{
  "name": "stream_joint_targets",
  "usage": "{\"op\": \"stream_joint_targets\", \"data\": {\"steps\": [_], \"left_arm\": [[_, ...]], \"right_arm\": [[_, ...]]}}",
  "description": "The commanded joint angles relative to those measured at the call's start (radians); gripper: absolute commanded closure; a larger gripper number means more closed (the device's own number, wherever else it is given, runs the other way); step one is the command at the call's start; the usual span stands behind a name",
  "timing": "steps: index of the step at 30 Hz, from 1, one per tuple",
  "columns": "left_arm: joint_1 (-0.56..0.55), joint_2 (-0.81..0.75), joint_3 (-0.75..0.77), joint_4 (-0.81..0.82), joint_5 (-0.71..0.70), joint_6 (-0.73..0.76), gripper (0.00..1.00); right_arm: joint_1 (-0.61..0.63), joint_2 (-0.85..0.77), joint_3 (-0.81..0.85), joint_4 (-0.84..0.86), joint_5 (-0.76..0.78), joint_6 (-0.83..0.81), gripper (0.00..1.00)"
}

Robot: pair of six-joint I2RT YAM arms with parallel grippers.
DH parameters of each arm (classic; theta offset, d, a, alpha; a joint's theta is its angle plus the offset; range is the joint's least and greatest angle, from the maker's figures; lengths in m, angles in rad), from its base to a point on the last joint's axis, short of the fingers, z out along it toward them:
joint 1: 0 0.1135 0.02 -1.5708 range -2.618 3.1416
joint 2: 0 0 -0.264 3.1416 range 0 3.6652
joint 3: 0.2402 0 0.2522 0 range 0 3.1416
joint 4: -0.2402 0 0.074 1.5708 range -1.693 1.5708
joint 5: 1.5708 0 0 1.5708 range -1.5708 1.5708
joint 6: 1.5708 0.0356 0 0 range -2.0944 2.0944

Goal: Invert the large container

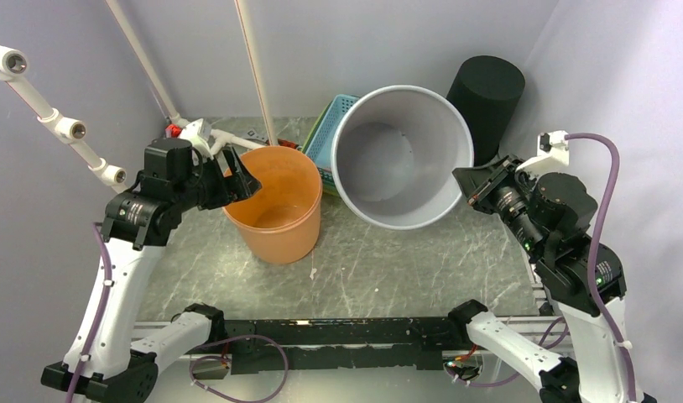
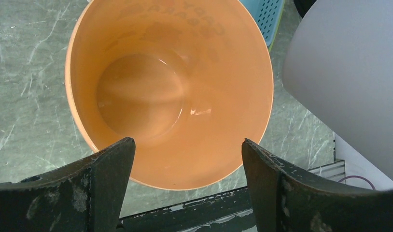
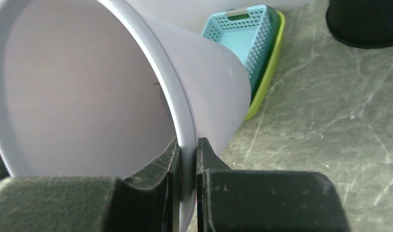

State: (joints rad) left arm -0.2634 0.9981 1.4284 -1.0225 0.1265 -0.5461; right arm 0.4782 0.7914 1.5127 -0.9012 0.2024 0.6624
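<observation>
The large container is a pale grey bucket at the back centre, tilted, with its open mouth towards the camera above. In the right wrist view its rim runs between my fingers. My right gripper is shut on that rim at the container's right side, one finger inside and one outside. My left gripper hangs open over the near left rim of an upright orange bucket, holding nothing. The grey container's wall shows at the right of the left wrist view.
A turquoise basket nested in a green one lies behind the two buckets, partly under the grey container. A black cylinder stands at the back right. White pipes rise at the back left. A black rail runs along the near edge.
</observation>
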Motion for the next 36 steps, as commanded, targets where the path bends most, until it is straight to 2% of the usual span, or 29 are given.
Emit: {"op": "stream_joint_targets", "data": {"steps": [1, 5, 10, 14, 21, 27, 32, 36], "left_arm": [[-0.002, -0.028, 0.013, 0.005, -0.026, -0.013, 0.14], [-0.003, -0.027, 0.023, -0.01, -0.035, -0.002, 0.13], [-0.003, -0.032, 0.018, 0.008, -0.026, 0.002, 0.12], [-0.001, -0.032, 0.014, 0.025, -0.014, 0.0, 0.12], [-0.002, -0.041, 0.03, 0.034, 0.001, 0.007, 0.11], [-0.002, -0.088, 0.025, 0.081, 0.028, -0.005, 0.1], [-0.002, -0.068, 0.019, 0.134, 0.185, 0.022, 0.1], [-0.002, -0.033, 0.018, 0.164, 0.338, 0.038, 0.11]], "right_arm": [[0.002, -0.015, 0.016, 0.037, 0.092, 0.048, 1.0], [0.002, 0.006, -0.005, -0.054, 0.093, 0.047, 1.0], [0.002, 0.021, -0.094, -0.041, -0.11, 0.038, 1.0], [0.002, 0.023, -0.214, 0.033, -0.252, 0.089, 1.0], [0.002, 0.02, -0.405, 0.27, -0.425, 0.211, 1.0], [0.003, 0.093, -0.426, 0.321, -0.44, 0.221, 1.0], [0.003, 0.162, -0.371, 0.267, -0.407, 0.186, 1.0], [0.006, 0.206, -0.294, 0.158, -0.357, 0.136, 1.0]]}}
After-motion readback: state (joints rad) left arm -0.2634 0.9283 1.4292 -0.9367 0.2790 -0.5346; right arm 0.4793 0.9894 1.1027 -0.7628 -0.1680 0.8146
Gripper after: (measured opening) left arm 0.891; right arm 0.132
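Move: The right hand still grips the grey container's rim; that container's middle is roughly 14 cm left, 3 cm ahead and 10 cm below. Its clear table spot is about 26 cm left and 43 cm down, roughly level forward. From this hand, the orange container is some 40 cm left and 5 cm ahead, the blue basket about 19 cm left and 32 cm ahead. From the left hand, the spot is 16 cm right, 2 cm back. Keeping its pinch on the grey container's rim, the right hand lowers it about 18 cm from the air towards the clear table beside the orange container, drifting slightly right at first and then sweeping some 10 cm left, with a little forward at the end, while the wrist tips down about 30 degrees and turns somewhat counter-clockwise. The open, empty left hand hovers over the orange container, then late on rises about 4 cm and eases right. ##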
